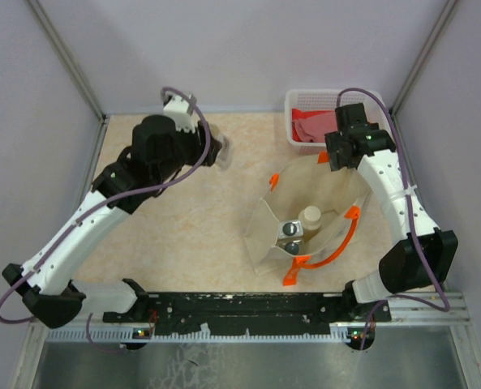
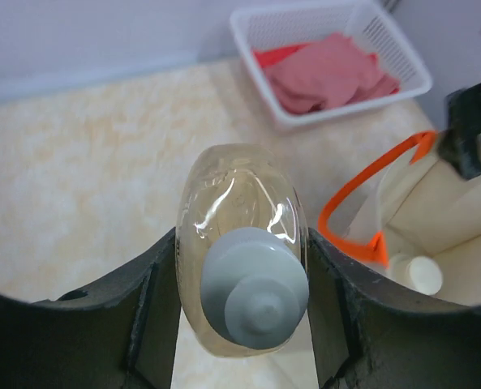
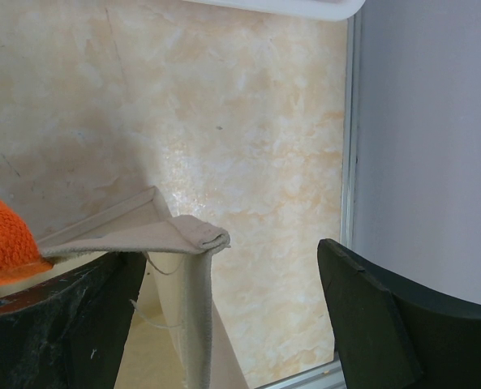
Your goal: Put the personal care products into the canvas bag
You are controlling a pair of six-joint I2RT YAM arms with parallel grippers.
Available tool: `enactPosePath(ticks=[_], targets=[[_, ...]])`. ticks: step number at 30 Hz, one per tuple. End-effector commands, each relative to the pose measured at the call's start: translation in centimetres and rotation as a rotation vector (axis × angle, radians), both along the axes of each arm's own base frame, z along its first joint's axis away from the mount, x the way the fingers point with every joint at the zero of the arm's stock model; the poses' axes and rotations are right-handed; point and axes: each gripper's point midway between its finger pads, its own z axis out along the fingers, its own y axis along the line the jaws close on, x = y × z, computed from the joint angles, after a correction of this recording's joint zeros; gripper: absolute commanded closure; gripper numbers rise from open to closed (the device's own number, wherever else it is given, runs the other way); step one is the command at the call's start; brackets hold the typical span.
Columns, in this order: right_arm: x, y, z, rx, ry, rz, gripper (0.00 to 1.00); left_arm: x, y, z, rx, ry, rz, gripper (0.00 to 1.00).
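My left gripper (image 2: 242, 253) is shut on a clear bottle (image 2: 240, 194) of pale amber liquid with a whitish cap (image 2: 255, 296); both jaws press its sides. From above, that gripper (image 1: 221, 151) is at the back, left of the canvas bag (image 1: 264, 227). The bag stands open with orange handles (image 1: 321, 259). Inside it are a cream bottle (image 1: 309, 216) and two dark-capped bottles (image 1: 289, 229). My right gripper (image 3: 232, 255) is open at the bag's far rim, with a folded corner of canvas (image 3: 183, 235) between its fingers, close to the left one.
A white lattice basket (image 1: 305, 101) with red cloth (image 1: 309, 128) stands at the back right, just behind my right wrist. The table's metal edge and side wall run close on the right (image 3: 350, 162). The bag's orange handle (image 2: 362, 186) lies right of the held bottle.
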Motion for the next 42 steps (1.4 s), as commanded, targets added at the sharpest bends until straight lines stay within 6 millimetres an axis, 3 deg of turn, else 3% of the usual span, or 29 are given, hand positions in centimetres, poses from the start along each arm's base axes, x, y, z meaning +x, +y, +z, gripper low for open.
enactPosePath(ticks=[1, 3, 7, 13, 16, 21, 26, 33, 42], targets=[[0.4, -0.4, 1.9, 0.01, -0.081, -0.009, 0.14, 1.1, -5.0, 13.9, -0.104, -0.444, -0.255, 1.0], [0.4, -0.4, 1.7, 0.009, -0.075, -0.012, 0.14, 0.2, -7.7, 15.4, -0.124, -0.489, -0.406, 1.0], [0.4, -0.5, 1.8, 0.008, -0.075, -0.018, 0.14, -2.5, -13.1, 15.0, -0.156, -0.495, -0.748, 1.0], [0.4, -0.3, 1.8, 0.02, -0.07, -0.022, 0.14, -7.0, -16.9, 15.7, -0.231, -0.558, -1.052, 1.0], [0.4, -0.5, 1.7, 0.01, -0.067, -0.032, 0.13, -7.6, -18.3, 14.9, -0.229, -0.555, -1.129, 1.0], [0.3, -0.9, 1.8, -0.006, -0.069, -0.059, 0.13, -7.4, -20.3, 11.7, -0.194, -0.524, -1.187, 1.0], [0.4, -0.7, 1.5, 0.013, -0.065, -0.072, 0.12, -5.7, -22.0, 7.8, -0.07, -0.55, -1.158, 1.0], [0.2, -0.6, 1.0, 0.023, -0.055, -0.08, 0.12, -3.2, -23.5, 4.6, 0.037, -0.578, -1.14, 1.0], [0.2, -0.8, 1.0, 0.008, -0.049, -0.078, 0.12, -2.2, -25.0, -0.3, 0.082, -0.496, -1.158, 1.0]])
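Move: The amber bottle is already in the left fingers, and the canvas bag's middle lies roughly 26 cm to their right, 6 cm back and 24 cm below. Inside the bag, the white jar is about 26 cm right and 10 cm back, the two grey-capped bottles some 21 cm right and 13 cm back. The right gripper is about 38 cm right and 5 cm ahead. From that right hand, the bag's middle is about 13 cm left, 11 cm back and 11 cm below. The amber bottle, still pinched in the left gripper, is carried about 24 cm to the right to the far part of the canvas bag's mouth, rising some 9 cm early and then sinking past its starting height. The wrist swings about 65 degrees clockwise while the hand draws back several centimetres, then eases forward again on the way down; the fingers keep their hold. ##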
